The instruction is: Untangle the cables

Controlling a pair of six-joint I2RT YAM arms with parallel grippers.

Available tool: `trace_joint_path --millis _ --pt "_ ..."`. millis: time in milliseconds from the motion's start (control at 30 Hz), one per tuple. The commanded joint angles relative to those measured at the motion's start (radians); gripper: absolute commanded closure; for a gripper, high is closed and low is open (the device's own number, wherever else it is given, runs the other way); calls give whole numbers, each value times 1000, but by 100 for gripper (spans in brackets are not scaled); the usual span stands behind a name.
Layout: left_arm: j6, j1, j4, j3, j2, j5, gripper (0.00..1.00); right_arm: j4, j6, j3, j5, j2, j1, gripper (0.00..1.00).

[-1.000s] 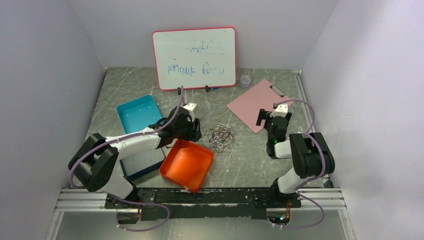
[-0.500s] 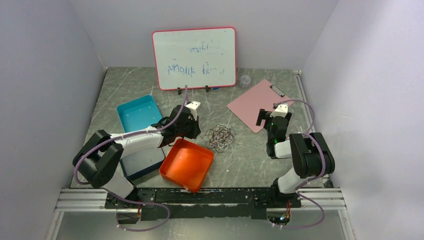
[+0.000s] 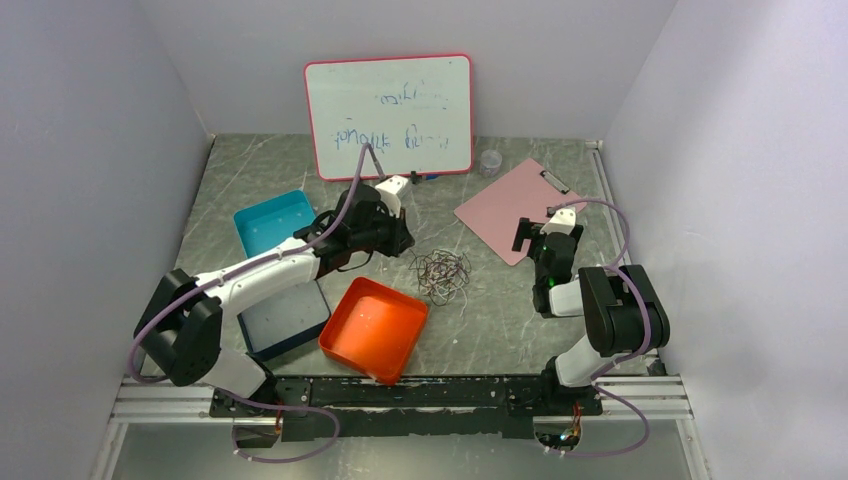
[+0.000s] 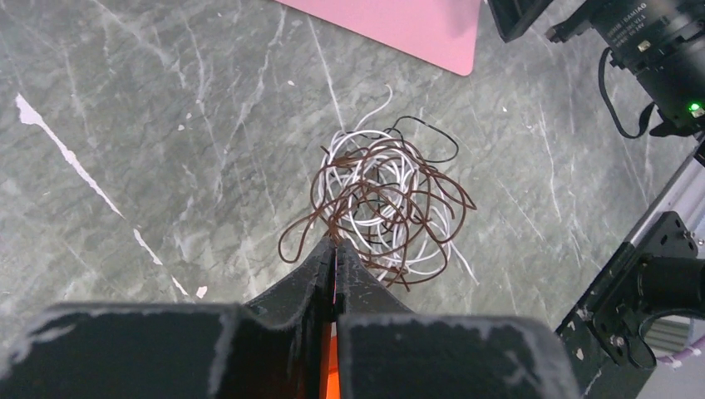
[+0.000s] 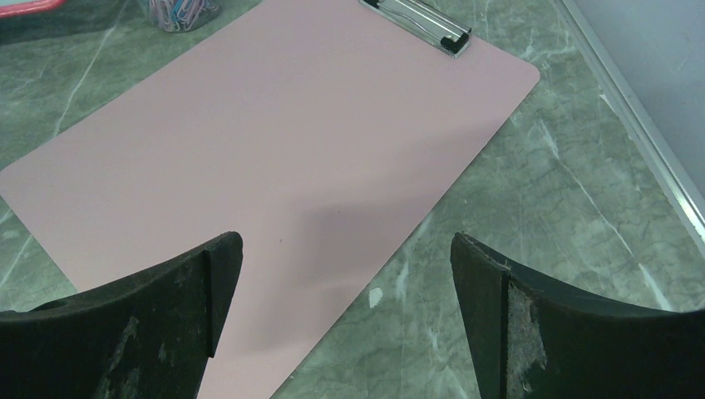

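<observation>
The cables (image 3: 441, 273) lie as one tangled bundle of thin brown, white and black loops on the marble table, right of my left gripper (image 3: 404, 242). In the left wrist view the cables (image 4: 391, 204) sit just past my left gripper (image 4: 335, 243). Its jaws are pressed together, and a brown loop runs into the very tips. My right gripper (image 3: 546, 224) hovers at the near corner of the pink clipboard (image 3: 510, 205), away from the tangle. In its own view the right gripper (image 5: 345, 249) stands wide open and empty.
An orange bin (image 3: 375, 325) sits just near of the left gripper, with a teal bin (image 3: 273, 224) and a dark-rimmed white tray (image 3: 287, 318) to its left. At the back stand a whiteboard (image 3: 390, 115) and a small jar of clips (image 3: 490, 160). The pink clipboard (image 5: 274, 141) fills the right wrist view.
My left gripper has shut at the edge of the tangle, and the left arm has stretched up and back from the orange bin. The right arm has not moved.
</observation>
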Motion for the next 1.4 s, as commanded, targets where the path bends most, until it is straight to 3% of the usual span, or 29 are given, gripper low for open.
trace_joint_path --millis 0,367,967,1367 --pt "23 5 -51 40 -20 81 93 16 3 8 -2 4 -9 0" --pt "9 5 -61 33 -47 117 93 15 3 8 -2 5 -8 0" --pt "73 4 -232 212 -116 64 93 15 3 8 -2 4 -10 0" --pt "173 4 -416 508 -34 10 93 16 3 8 -2 5 -8 0"
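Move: The left gripper is already shut on a cable strand, with the tangle on the table about 7 cm to its right, hardly 1 cm ahead and some 11 cm below. The orange bin lies about 12 cm back and 8 cm left of the gripper, the pink clipboard about 20 cm ahead and 28 cm right. From the idle right gripper the tangle lies roughly 31 cm left, 8 cm back and slightly lower. Keep the left fingers shut on the strand and first ease the gripper back about 2 cm. Then lift it nearly straight up, some 12 cm in all with a brief slackening on the way, coming forward again by those 2 cm near the top. Let the fingertips tip up slightly as the strand is drawn up out of the tangle. ##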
